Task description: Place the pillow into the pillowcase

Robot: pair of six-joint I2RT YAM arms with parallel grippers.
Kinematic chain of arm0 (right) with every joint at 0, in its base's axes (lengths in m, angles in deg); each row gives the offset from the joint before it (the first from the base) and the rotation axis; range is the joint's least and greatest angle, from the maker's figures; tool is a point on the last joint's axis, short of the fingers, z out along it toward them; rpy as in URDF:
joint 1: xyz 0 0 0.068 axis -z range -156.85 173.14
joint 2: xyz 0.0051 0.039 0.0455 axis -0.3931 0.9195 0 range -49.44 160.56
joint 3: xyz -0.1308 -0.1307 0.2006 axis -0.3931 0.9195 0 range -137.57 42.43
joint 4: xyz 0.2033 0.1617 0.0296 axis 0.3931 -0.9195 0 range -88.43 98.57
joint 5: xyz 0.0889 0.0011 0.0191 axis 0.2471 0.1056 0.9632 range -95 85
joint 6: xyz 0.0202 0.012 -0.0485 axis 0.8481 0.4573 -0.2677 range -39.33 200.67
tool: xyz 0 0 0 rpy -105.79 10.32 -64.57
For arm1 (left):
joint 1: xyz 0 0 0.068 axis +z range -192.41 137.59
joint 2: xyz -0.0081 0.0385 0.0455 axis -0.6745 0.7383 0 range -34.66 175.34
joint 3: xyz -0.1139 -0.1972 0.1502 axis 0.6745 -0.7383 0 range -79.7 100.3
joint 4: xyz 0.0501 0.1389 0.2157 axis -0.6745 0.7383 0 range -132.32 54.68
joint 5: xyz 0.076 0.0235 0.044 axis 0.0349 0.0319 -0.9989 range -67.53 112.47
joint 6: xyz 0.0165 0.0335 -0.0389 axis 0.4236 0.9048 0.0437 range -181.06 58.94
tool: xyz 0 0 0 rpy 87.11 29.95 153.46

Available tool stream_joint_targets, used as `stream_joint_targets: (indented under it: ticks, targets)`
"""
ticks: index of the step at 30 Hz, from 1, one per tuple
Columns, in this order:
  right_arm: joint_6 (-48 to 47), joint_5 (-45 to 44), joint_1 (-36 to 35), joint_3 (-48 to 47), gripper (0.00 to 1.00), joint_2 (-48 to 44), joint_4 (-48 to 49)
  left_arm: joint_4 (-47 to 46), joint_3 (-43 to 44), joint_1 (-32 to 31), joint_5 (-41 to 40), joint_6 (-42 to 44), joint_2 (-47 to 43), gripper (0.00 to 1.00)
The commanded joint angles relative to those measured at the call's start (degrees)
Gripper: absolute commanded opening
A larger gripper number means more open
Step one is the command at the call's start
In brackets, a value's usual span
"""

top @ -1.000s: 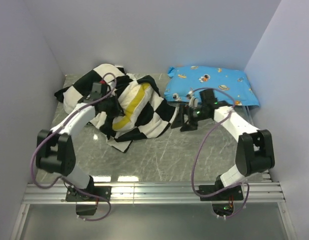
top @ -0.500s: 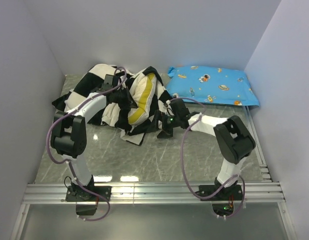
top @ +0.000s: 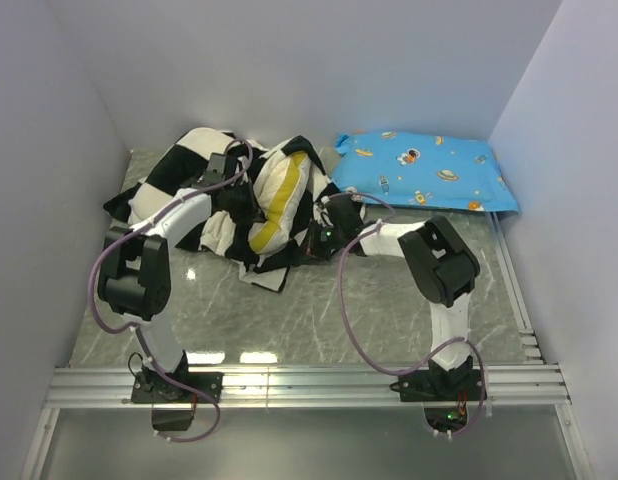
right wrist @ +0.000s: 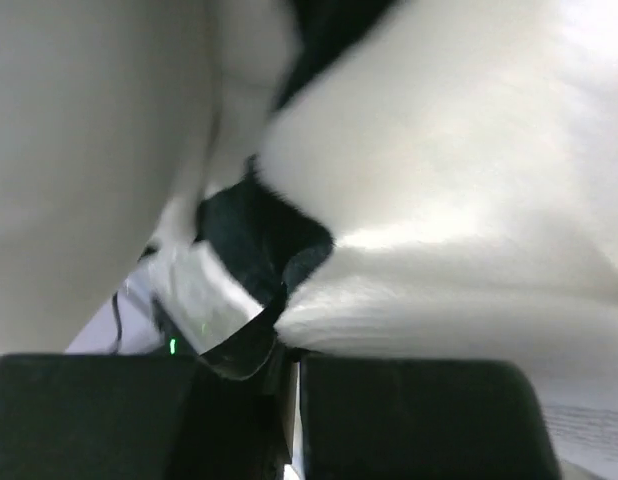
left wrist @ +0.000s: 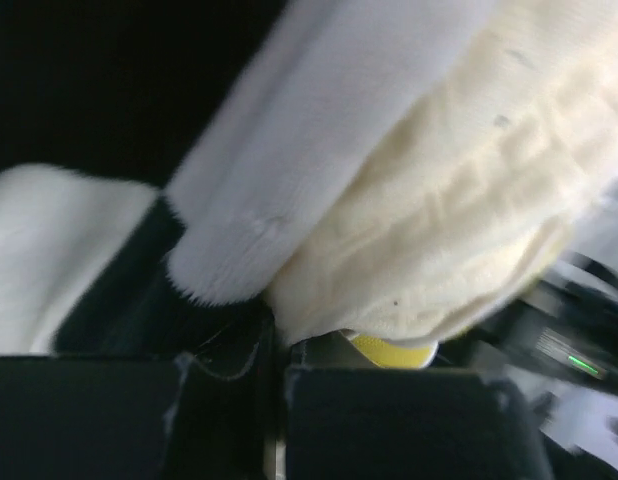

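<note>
The black and white checkered pillowcase (top: 174, 175) lies bunched at the back left of the table. The cream pillow (top: 279, 190) with yellow piping stands partly inside it, its edge showing at the opening. My left gripper (top: 241, 205) is at the opening, shut on a black edge of the pillowcase (left wrist: 214, 335), with the pillow (left wrist: 469, 230) bulging right above the jaws. My right gripper (top: 311, 243) is at the bundle's right side, shut on a black corner of the pillowcase (right wrist: 259, 250).
A blue cartoon-print pillow (top: 424, 170) lies at the back right, close to the right arm. White walls enclose the table on the left, back and right. A metal rail (top: 309, 380) runs along the near edge.
The right gripper moved left to the bundle and shut on the pillowcase's edge. The left arm pushed the pillowcase and pillow back and to the right.
</note>
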Motion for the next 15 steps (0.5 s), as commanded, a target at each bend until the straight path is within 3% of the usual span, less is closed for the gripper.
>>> stream_joint_targets:
  ticks: [1,6,7,11,14,15]
  targets:
    - [-6.2,14.2,0.2,1.1,0.0,-9.5,5.6,5.5,1.5,1.4,-19.8,6.9,-1.8,0.0]
    - [-8.7,33.9,3.3,10.5,0.0,-29.7,7.8,-0.1,-6.6,4.6,-37.9,18.1,-4.5,0.0]
    - [-9.3,35.9,5.4,11.9,0.0,-36.0,4.5,-3.7,-7.7,5.2,-39.5,19.6,-5.0,0.0]
    - [-15.9,43.6,13.3,14.1,0.0,-46.4,-8.6,-8.8,-10.1,7.1,-47.8,25.5,-2.8,0.0]
    - [-27.8,44.5,17.7,13.3,0.0,-48.7,-24.9,-10.6,-11.1,7.2,-48.4,27.5,-2.1,0.0]
    - [-30.3,44.3,17.7,13.1,0.0,-48.4,-27.8,-10.3,-11.2,7.2,-44.7,27.7,-2.5,0.0]
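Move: The pillow's yellow-edged end lies about 5 cm to the right of the left hand, some 3 cm farther out and slightly below it; from the right hand it is roughly 8 cm to the left, 11 cm ahead and a little higher. The bunched left part of the pillowcase spreads about 18 cm to the left of the left hand and 10 cm ahead. The blue pillow lies some 26 cm to the right of the right hand and 18 cm ahead. The pillowcase, still pinched in both shut grippers, is drawn apart at its near side. The right hand lifts its near right edge about 20 cm, pulling it back and then increasingly to the right, away from the pillow, its fingers tipping up nearly 30 degrees. Meanwhile the left hand drags its fold some 12 cm left, dipping slightly and rolling about 30 degrees with its left side rising. ##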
